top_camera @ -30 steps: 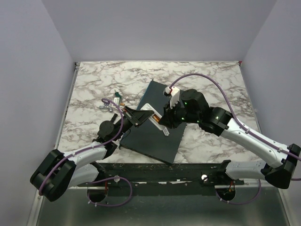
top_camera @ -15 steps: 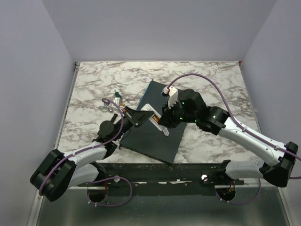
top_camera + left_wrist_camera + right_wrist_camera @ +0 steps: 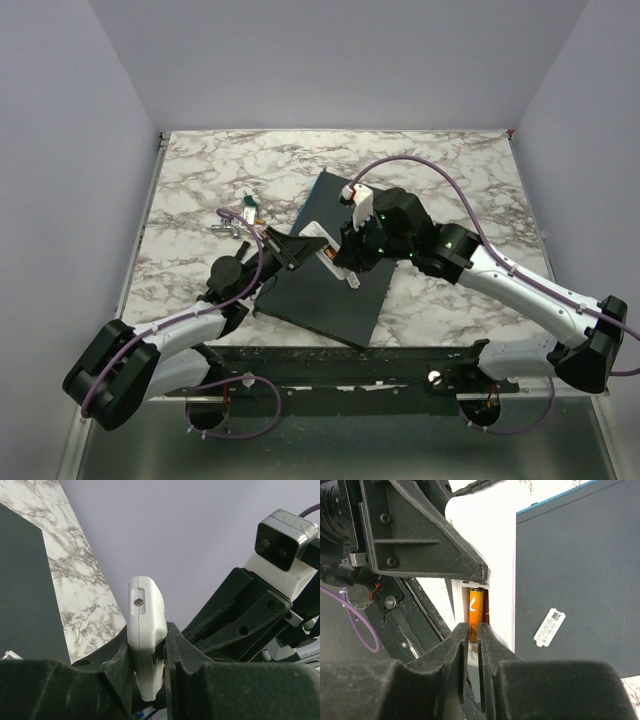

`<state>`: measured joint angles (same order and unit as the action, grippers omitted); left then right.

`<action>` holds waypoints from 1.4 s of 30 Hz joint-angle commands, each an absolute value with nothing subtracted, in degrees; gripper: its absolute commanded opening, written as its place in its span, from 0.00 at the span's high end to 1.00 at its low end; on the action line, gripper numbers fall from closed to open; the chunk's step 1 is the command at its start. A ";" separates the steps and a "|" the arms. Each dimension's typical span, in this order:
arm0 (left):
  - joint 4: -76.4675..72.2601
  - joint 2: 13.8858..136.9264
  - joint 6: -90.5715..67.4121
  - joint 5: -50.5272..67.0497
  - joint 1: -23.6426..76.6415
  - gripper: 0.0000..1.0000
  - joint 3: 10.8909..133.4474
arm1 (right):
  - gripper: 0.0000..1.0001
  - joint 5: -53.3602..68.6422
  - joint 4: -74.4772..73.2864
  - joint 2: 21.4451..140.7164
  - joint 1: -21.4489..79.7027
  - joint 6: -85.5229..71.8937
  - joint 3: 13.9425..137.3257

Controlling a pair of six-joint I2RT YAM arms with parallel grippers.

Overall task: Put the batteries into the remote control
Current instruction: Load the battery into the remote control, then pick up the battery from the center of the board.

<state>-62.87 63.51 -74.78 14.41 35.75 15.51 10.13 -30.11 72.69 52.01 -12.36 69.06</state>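
My left gripper is shut on the white remote control, clamping its front and back and holding it up over the dark slab. The back of the remote faces my right wrist camera, with its battery bay open. An orange battery lies lengthwise in that bay. My right gripper is shut on the battery's near end, fingers close together. From above, the right gripper meets the remote's near end, and a sliver of orange battery shows there.
A large dark grey slab lies on the marble table under both grippers, with a small white label on it. A small green-and-white piece with grey bits lies to the left of the slab.
The right arm's wrist has shifted slightly left, closer over the remote. The left arm and the remote have stayed still.
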 commanded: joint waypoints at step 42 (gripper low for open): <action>-15.60 37.36 -57.53 11.83 30.23 1.00 27.09 | 0.57 -13.46 -22.00 66.93 50.90 -23.61 62.68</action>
<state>-38.00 47.27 -66.59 16.29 33.98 21.69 -8.40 -23.99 63.88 51.75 -19.90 63.75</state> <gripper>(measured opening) 0.250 0.428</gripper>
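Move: The battery lies in the open compartment of the remote control, right at the right hand's fingertips: its middle is about 2 cm ahead of that hand, 3 cm to the left and 1 cm lower. The remote's middle is some 3 cm ahead and 4 cm left, also 1 cm lower. The white battery cover lies on the dark mat about 9 cm ahead, 3 cm right and 23 cm below. From the left hand, which holds the remote, the battery is about 2 cm back, 3 cm right and 2 cm lower. After a brief stay with its fingertips at the battery, the right hand spreads its fingers to about twice their gap and comes away from the compartment, rising about 6 cm and drawing slightly right, then swinging right and forward while sinking a little and turning some 20 degrees clockwise. The left hand keeps its grip on the remote and lifts it about 3 cm in all, easing slightly back at first and moving a little right at the very end. ##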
